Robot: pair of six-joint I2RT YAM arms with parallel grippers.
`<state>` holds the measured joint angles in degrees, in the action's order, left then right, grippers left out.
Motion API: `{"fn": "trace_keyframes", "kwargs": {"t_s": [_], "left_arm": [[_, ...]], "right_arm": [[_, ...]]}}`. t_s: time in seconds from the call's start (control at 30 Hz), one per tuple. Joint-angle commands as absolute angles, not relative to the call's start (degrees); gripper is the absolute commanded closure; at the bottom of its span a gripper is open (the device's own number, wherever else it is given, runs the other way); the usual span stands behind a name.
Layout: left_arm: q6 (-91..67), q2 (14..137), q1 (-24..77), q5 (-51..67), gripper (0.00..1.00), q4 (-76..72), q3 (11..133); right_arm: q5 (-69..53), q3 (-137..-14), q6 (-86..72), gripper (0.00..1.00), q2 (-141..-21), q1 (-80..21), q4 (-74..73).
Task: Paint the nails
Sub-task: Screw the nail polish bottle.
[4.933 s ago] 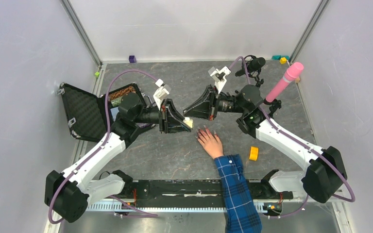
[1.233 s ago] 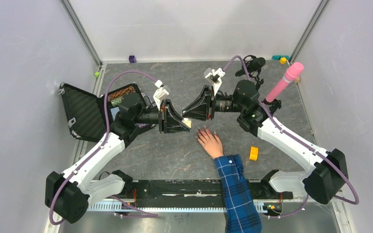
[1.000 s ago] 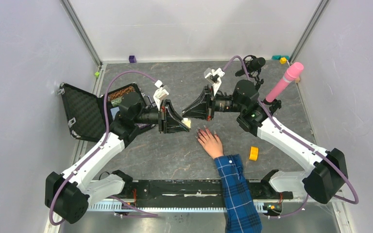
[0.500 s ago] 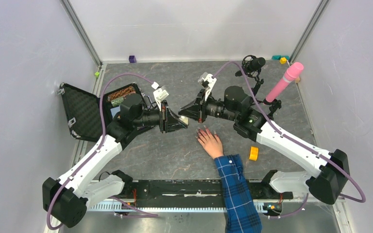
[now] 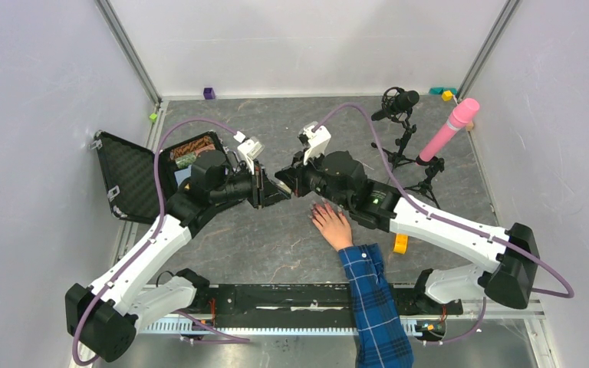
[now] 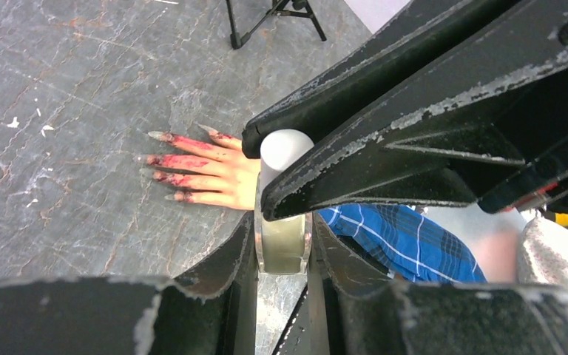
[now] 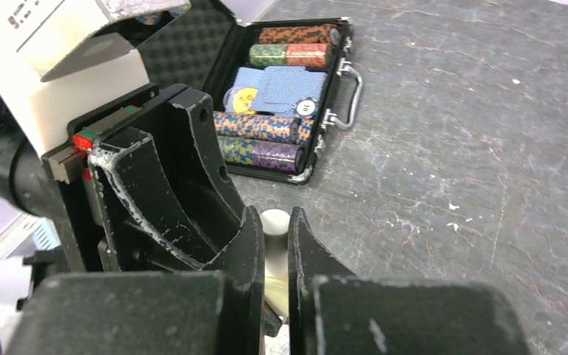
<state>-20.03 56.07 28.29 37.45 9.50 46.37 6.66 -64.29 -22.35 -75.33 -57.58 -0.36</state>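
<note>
A pale hand (image 5: 333, 225) in a blue plaid sleeve (image 5: 372, 299) lies flat on the grey table. Its nails (image 6: 164, 137) are long and smeared red, like the fingers behind them; from above the nails (image 5: 320, 205) are tiny. My left gripper (image 6: 282, 222) is shut on the glass body of a small bottle (image 6: 282, 244), held above the table just left of the hand. My right gripper (image 7: 274, 214) is shut on the bottle's white cap (image 7: 274, 223), which sits at the bottle's top. In the top view the left gripper (image 5: 267, 192) and right gripper (image 5: 285, 178) meet and hide the bottle.
An open black case (image 5: 134, 180) with poker chips (image 7: 281, 96) lies at the left. A microphone on a small stand (image 5: 403, 115) and a pink cylinder on a stand (image 5: 449, 130) are at the back right. A yellow roll (image 5: 401, 242) lies right of the sleeve.
My right arm has swung left and down, keeping its shut gripper up against the left gripper at the bottle. The left gripper went down too. The hand stayed still.
</note>
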Motion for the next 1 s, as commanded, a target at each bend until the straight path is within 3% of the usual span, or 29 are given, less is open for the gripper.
{"fn": "trace_keyframes", "kwargs": {"t_s": [0.0, 0.37, 0.57, 0.77, 0.97], "left_arm": [[-19.99, 55.36, 27.54, 33.8, 0.98, 4.64, 50.19], [-21.44, 54.98, 27.18, 33.65, 0.98, 3.6, 49.66], [-21.36, 55.01, 27.16, 34.69, 0.98, 3.57, 49.86], [-21.36, 55.15, 27.08, 34.98, 0.98, 3.6, 49.83], [-21.66, 55.56, 27.08, 34.88, 0.98, 3.6, 49.86]], "right_arm": [[16.3, -67.34, -25.94, 1.0, -78.02, -61.95, -4.67], [22.01, -72.11, -26.45, 0.99, -82.48, -65.38, -7.25], [26.39, -73.17, -20.2, 0.52, -79.33, -64.75, -8.45], [27.79, -78.52, -16.1, 0.31, -77.5, -61.51, -16.3], [14.49, -79.21, -13.5, 0.11, -74.2, -54.75, -16.99]]}}
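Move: The nail polish bottle's body is already in the left fingers, with its white cap about 3 cm above that hand and 1 cm ahead. The right fingers already pinch the cap, so the bottle's middle lies roughly 3 cm below the right hand and 1 cm back. From the right hand, the painted hand lies about 15 cm right, 4 cm back and 24 cm down; the open chip case some 27 cm left, 11 cm ahead and equally low. The white cap gets a last clockwise turn of some 10 degrees from the right fingers pinching it, both hands drifting about 1 cm forward and left and slightly down together. Then the right fingers spread wide, let go of the cap and back away to the right about 5 cm, rising 3 cm and edging forward, while the left keeps its grip on the bottle and rises about 2 cm. ##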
